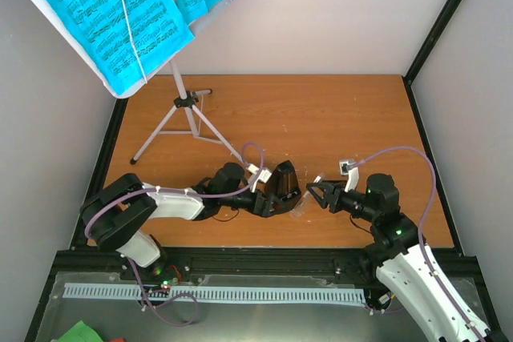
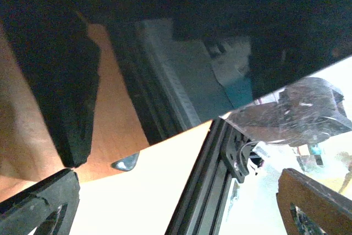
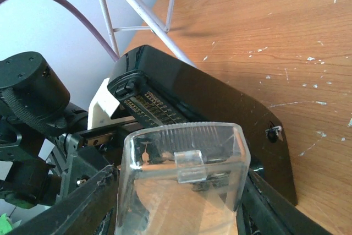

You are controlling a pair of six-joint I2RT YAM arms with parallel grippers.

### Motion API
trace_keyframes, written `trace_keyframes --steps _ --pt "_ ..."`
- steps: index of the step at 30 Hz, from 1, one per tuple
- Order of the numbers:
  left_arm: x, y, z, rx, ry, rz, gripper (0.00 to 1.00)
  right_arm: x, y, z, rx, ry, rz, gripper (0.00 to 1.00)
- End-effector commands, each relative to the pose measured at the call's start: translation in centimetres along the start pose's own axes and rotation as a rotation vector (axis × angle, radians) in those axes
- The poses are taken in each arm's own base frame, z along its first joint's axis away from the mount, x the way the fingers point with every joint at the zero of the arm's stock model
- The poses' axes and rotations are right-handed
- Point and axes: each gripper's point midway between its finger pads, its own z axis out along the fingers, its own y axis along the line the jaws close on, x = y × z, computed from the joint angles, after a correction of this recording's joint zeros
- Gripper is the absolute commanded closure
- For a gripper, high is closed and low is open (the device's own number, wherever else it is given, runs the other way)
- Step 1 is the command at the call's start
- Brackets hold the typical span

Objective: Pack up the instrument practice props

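The white music stand (image 1: 186,102) rises at the back left, its desk carrying cyan sheet-music pages (image 1: 104,14). The black metronome (image 1: 282,182) stands upright on the table, scale face toward my right arm (image 3: 209,97). My left gripper (image 1: 263,195) sits behind it with its jaws wide apart (image 2: 176,177). The metronome's glossy side (image 2: 220,4) fills the top of the left wrist view. My right gripper (image 1: 315,191) is shut on the clear plastic cover (image 3: 187,158), held just in front of the metronome's face (image 3: 176,191).
Two stand legs (image 3: 137,9) spread across the table behind the metronome. A small white bracket sits on my right arm. A black frame rail (image 1: 256,258) and a grey slotted duct (image 1: 216,292) run along the near edge. Walls close in on both sides.
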Motion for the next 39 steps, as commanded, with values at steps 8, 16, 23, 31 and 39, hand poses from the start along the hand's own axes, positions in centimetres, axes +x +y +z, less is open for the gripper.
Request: trace_keyframes --steps 8,16,23,31,39 --pt "-3.4 -3.0 -2.0 0.004 -0.15 0.069 0.01 -0.1 -0.8 -0.5 0.054 -0.033 -0.042 0.47" --pt "-7.5 -5.0 -9.7 -0.066 -0.258 0.118 0.0 -2.2 -0.2 -1.2 0.092 -0.101 -0.138 0.48" --pt "-11.5 -6.3 -16.6 -0.078 -0.341 0.18 0.01 -5.0 1.4 -2.1 0.1 -0.211 -0.256 0.49" --pt "-13.3 -2.7 -19.8 -0.313 -0.397 0.258 0.01 -6.8 2.8 -2.9 0.116 -0.291 -0.353 0.5" --pt "-14.4 0.9 -21.0 -0.529 -0.434 0.337 0.01 -5.4 2.5 -1.2 0.158 -0.275 -0.435 0.51"
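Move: At the metronome's lower left side, the open left hand has the metronome's middle about 3 cm to its right, 2 cm ahead and roughly level. The clear cover is some 11 cm to its right, 2 cm ahead and 5 cm higher; the stand's foot is about 13 cm ahead, 6 cm left and 8 cm lower. From the right hand, the metronome lies about 13 cm left, level fore and aft, 8 cm below; the held cover is 5 cm left, straight level, 4 cm below. Backing away from the metronome, the left hand first edges about 1 cm farther right, then swings up, left and forward, peaking some 17 cm higher before sinking about 3 cm; its fingers stay wide open and turn roughly 20 degrees counter-clockwise. The right hand keeps its grip on the clear cover, rising about 5 cm late on and tilting back some 20 degrees beside the metronome. ##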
